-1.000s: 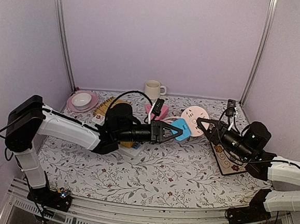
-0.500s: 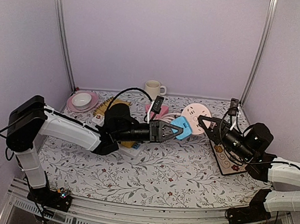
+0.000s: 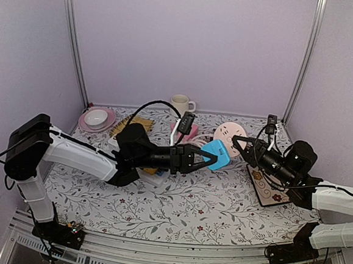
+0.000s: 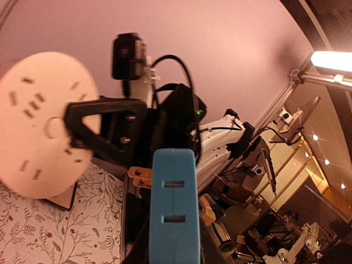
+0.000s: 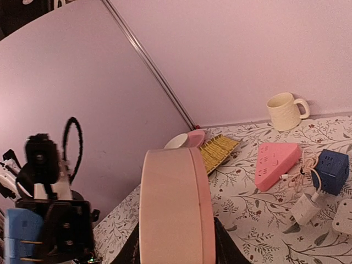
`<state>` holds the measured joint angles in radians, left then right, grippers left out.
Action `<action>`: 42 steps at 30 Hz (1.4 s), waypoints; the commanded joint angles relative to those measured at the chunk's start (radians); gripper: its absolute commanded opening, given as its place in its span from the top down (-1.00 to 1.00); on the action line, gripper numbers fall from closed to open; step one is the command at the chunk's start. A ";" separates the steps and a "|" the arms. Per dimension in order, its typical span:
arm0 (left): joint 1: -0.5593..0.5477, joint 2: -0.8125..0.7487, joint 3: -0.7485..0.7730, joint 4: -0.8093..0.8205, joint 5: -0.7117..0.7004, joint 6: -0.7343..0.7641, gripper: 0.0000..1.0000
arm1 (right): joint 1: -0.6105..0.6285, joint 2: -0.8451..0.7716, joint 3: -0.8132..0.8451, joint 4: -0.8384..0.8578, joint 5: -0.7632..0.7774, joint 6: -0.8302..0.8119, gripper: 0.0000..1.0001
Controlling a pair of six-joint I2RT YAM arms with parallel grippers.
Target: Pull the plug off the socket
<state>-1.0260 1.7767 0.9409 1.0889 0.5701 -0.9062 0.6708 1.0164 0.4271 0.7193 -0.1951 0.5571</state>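
My left gripper (image 3: pixel 200 158) is shut on a blue plug (image 3: pixel 216 154) and holds it in the air above the table's middle. In the left wrist view the plug (image 4: pixel 173 209) fills the space between the jaws. My right gripper (image 3: pixel 241 147) is shut on the round pink socket (image 3: pixel 230 134), held on edge just right of the plug with its holed face (image 4: pixel 37 122) toward it. A small gap separates plug and socket. The right wrist view shows the socket's rim (image 5: pixel 175 209) and the plug (image 5: pixel 16 234) at lower left.
A cream mug (image 3: pixel 180 104) stands at the back wall. A pink plate with a white bowl (image 3: pixel 97 119) sits back left beside a yellow object (image 3: pixel 131 125). A pink triangular power strip (image 5: pixel 278 161), a dark blue cube (image 5: pixel 333 170) and white adapters lie mid-table. A floral board (image 3: pixel 271 189) lies under my right arm.
The right gripper has held the pink socket nearly still. The left gripper has carried the blue plug slightly right and up.
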 commanded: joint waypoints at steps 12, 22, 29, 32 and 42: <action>-0.068 -0.178 0.037 -0.354 -0.134 0.309 1.00 | -0.052 0.004 0.078 -0.247 0.021 0.060 0.94; -0.070 -0.226 0.047 -0.788 -0.464 0.497 1.00 | -0.053 -0.053 -0.046 -0.364 -0.172 0.245 0.94; -0.070 -0.180 0.047 -0.873 -0.554 0.507 1.00 | -0.050 0.057 -0.102 -0.397 -0.258 0.310 0.95; -0.072 -0.123 0.078 -0.915 -0.572 0.508 1.00 | -0.058 0.094 -0.113 -0.440 -0.221 0.304 0.95; -0.078 0.064 0.199 -0.986 -0.622 0.522 1.00 | -0.150 0.182 -0.150 -0.498 -0.156 0.238 0.89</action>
<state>-1.0996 1.7840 1.0668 0.1356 -0.0177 -0.4099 0.5289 1.1698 0.2836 0.2409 -0.3954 0.8341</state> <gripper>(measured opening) 0.149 0.301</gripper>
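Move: The plug in the left hand's fingers is already out of the socket in the right's. For the left hand the socket lies about 10 cm ahead and 7 to the right, level, with bare table some 27 cm below and 5 ahead; the power strip is 18 ahead, 19 left, 25 down. From the right hand the plug is 6 cm back, 7 left, level; bare table 27 below, 3 back, with the patterned tray 6 ahead, 20 right on it. Both hands keep their grips. The left, with the plug, springs back from the socket by about 5 cm and slightly up, then swings forward and sinks towards the bare table, fingers tipping steeply down. The right jerks slightly forward and down, then lowers the socket about 22 cm in all, drawing back a little and tilting some 50 degrees nose-down. ##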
